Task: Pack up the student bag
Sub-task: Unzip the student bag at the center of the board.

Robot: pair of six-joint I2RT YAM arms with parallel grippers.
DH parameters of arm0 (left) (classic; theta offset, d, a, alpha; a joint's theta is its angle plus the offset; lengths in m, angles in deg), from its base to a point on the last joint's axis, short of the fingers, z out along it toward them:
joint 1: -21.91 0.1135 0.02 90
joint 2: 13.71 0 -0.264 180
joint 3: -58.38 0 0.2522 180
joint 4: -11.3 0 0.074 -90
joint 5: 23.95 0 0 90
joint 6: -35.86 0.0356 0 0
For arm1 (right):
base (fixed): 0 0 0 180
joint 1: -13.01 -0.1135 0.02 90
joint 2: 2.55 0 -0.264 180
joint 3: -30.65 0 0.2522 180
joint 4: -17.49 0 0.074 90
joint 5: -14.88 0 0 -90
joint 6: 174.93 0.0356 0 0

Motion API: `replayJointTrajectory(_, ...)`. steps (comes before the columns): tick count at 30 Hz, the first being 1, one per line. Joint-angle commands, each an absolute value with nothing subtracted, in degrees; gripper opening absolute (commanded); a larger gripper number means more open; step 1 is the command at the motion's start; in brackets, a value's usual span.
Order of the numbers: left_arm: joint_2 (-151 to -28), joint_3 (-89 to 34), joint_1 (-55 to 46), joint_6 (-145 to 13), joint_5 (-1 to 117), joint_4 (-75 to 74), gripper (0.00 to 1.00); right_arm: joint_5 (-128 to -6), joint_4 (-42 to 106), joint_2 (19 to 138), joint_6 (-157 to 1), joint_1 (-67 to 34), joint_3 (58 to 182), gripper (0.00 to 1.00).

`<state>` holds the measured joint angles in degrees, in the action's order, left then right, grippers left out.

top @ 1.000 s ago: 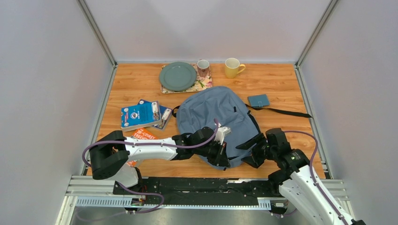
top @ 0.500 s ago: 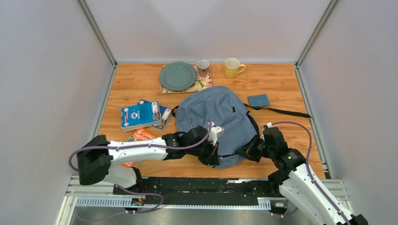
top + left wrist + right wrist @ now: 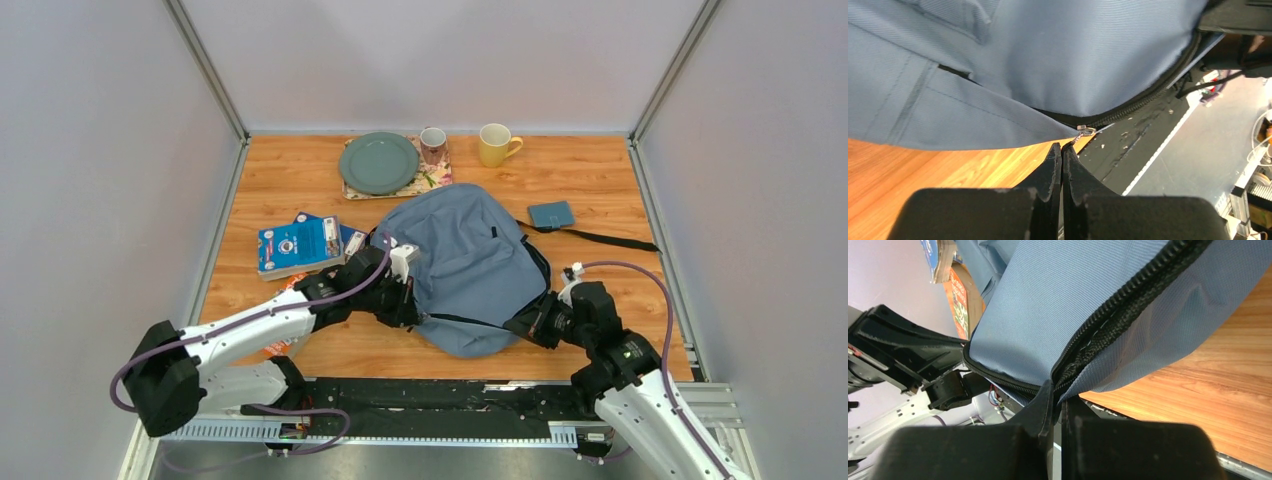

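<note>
The student bag (image 3: 460, 262), grey-blue fabric with black zipper trim, lies flat mid-table. My left gripper (image 3: 408, 308) is at the bag's near-left edge. In the left wrist view its jaws (image 3: 1063, 146) are shut on the thin metal zipper pull (image 3: 1086, 131), and the zipper (image 3: 1143, 100) runs open behind it. My right gripper (image 3: 523, 325) is at the bag's near-right edge. In the right wrist view it (image 3: 1058, 391) is shut on the bag's fabric (image 3: 1063, 305) beside the black zipper teeth (image 3: 1128, 300), lifting that edge slightly off the wood.
Blue books (image 3: 298, 245) and an orange book (image 3: 292, 288) lie left of the bag. A green plate (image 3: 378, 162), a patterned mug (image 3: 433, 145) and a yellow mug (image 3: 495, 143) stand at the back. A small teal case (image 3: 551, 215) and a black strap (image 3: 600, 240) lie to the right.
My left gripper has travelled from the bag's near edge round to its left side, drawing the zipper pull along. My right gripper has closed on the bag's near-right edge.
</note>
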<state>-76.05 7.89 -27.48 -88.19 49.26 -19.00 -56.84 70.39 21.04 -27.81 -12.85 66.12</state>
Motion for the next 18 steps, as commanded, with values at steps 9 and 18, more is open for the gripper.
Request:
replayJointTrajectory(9,-92.45,0.5,-21.07,-79.64,65.34,-44.2,0.0,-63.61,81.96,11.25,-31.41,-11.95,62.87,0.0)
replayJointTrajectory(18,-101.4,-3.36,-17.9,-73.57,63.84,-47.71,0.0,-63.61,83.02,10.89,-32.02,-11.86,62.6,0.0)
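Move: My left hand holds the zip's pull tab; the closed end of the zip lies about 7 cm ahead, 1 cm to the right and some 5 cm below. The middle of the student bag is roughly 11 cm ahead, 9 cm right and 7 cm below. Down on the table, the orange book sits some 26 cm to the left and 2 cm back. From my right hand, the zip's end is about 9 cm ahead and 18 cm left, 4 cm lower. Keeping the tab pinched, I pull it with my left hand mostly down, about 6 cm, while easing forward and left along the bag's near-left edge towards the zip's closed end, and tip the fingers some 20 degrees more steeply down. My right hand keeps its pinch on the rim by the opened zip and draws it a little down, back and right, away from my left. ##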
